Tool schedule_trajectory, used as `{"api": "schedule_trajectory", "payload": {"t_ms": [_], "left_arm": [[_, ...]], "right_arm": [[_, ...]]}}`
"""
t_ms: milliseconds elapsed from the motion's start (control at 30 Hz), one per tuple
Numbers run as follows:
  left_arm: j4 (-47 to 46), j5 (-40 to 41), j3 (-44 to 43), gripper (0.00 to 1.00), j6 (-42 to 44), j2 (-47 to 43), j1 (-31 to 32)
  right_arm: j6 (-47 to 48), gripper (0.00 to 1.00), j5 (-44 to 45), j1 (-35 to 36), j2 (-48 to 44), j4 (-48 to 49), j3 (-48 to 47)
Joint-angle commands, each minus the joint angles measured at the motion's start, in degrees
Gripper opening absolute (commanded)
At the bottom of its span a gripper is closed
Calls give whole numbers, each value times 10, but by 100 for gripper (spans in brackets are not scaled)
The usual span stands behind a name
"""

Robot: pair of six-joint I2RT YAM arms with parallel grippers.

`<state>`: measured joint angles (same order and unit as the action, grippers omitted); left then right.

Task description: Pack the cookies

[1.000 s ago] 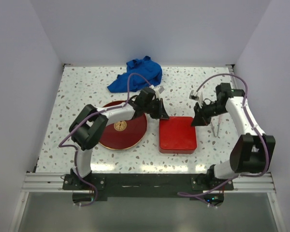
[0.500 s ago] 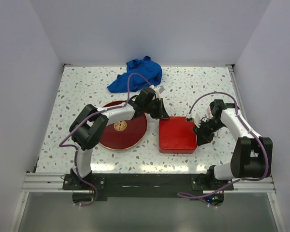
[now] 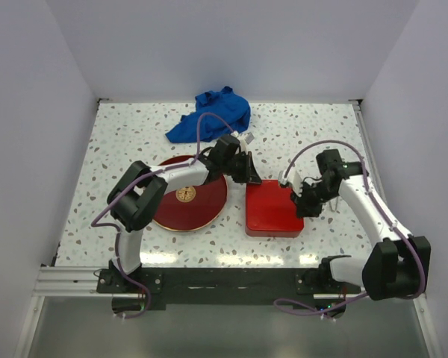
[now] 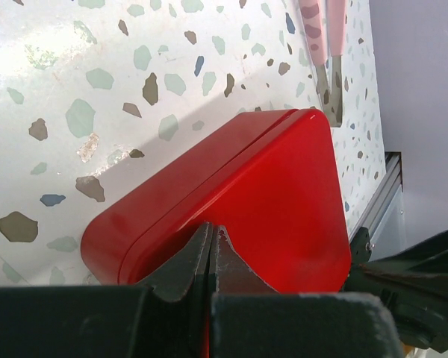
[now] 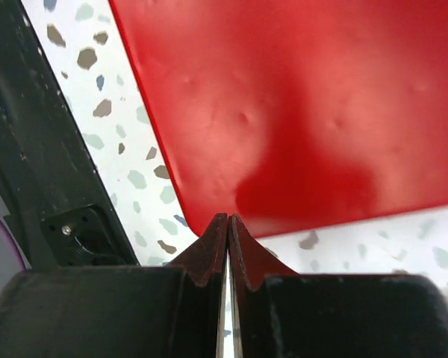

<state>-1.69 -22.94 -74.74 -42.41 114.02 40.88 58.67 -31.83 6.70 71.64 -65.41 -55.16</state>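
No cookies show in any view. A closed red tin (image 3: 274, 209) lies on the speckled table between the two arms. My left gripper (image 3: 250, 176) is shut and empty, its tips resting at the tin's far left corner (image 4: 269, 186); the fingertips (image 4: 211, 227) press together over the lid's edge. My right gripper (image 3: 303, 204) is also shut and empty, at the tin's right side. In the right wrist view its tips (image 5: 228, 218) sit just beyond the edge of the tin's red lid (image 5: 299, 97).
A dark red plate (image 3: 209, 195) with a gold emblem lies left of the tin, under the left arm. A crumpled blue cloth (image 3: 213, 113) sits at the back. A pale slim tool (image 4: 330, 74) lies on the table right of the tin.
The right arm has dipped lower and shifted slightly toward the front at the tin's right edge, closing its jaws the last bit. The left arm has stayed put.
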Motion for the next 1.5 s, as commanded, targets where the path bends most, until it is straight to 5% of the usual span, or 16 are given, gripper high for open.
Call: {"api": "schedule_trajectory", "payload": {"t_ms": [0,167,300,433,700,1100,1467], "left_arm": [[79,47,29,0,30,35,-6],[78,47,33,0,28,35,-6],[75,47,33,0,28,34,-7],[76,47,35,0,30,32,-7],[74,47,35,0,33,31,-6],[71,45,37,0,31,34,-6],[42,57,27,1,38,-25,-17]], "right_arm": [[-75,2,69,36,24,87,72],[-83,2,146,37,81,138,102],[-74,2,69,37,43,93,60],[-149,1,31,28,30,99,-48],[-297,0,152,18,132,237,-153],[-273,0,229,24,180,323,-3],[-284,7,93,-5,119,230,-124]]}}
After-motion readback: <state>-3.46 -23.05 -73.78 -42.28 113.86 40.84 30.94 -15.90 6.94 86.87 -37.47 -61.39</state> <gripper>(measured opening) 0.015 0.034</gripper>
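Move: The lid's near right corner lies just under the right hand, roughly 4 cm below, about 3 cm back and 1 cm to its right; the far right corner is some 14 cm ahead, 2 cm to the right and 3 cm down. The tongs lie about 9 cm ahead, 11 cm right and 8 cm lower. For the left hand, on the lid's far left corner, the far right corner is about 17 cm to its right and level ahead, the near right one about 17 cm back and 18 cm right. With its fingers shut, the right hand sinks about 4 cm and slightly back to press the lid's near right corner, then lifts and swings some 16 cm forward along the lid's right side, turning nearly 30 degrees clockwise, and comes down on the far right corner, easing up a little at the last. The left hand stays put all the while, its closed fingertips still resting on the far left corner to hold the lid. ##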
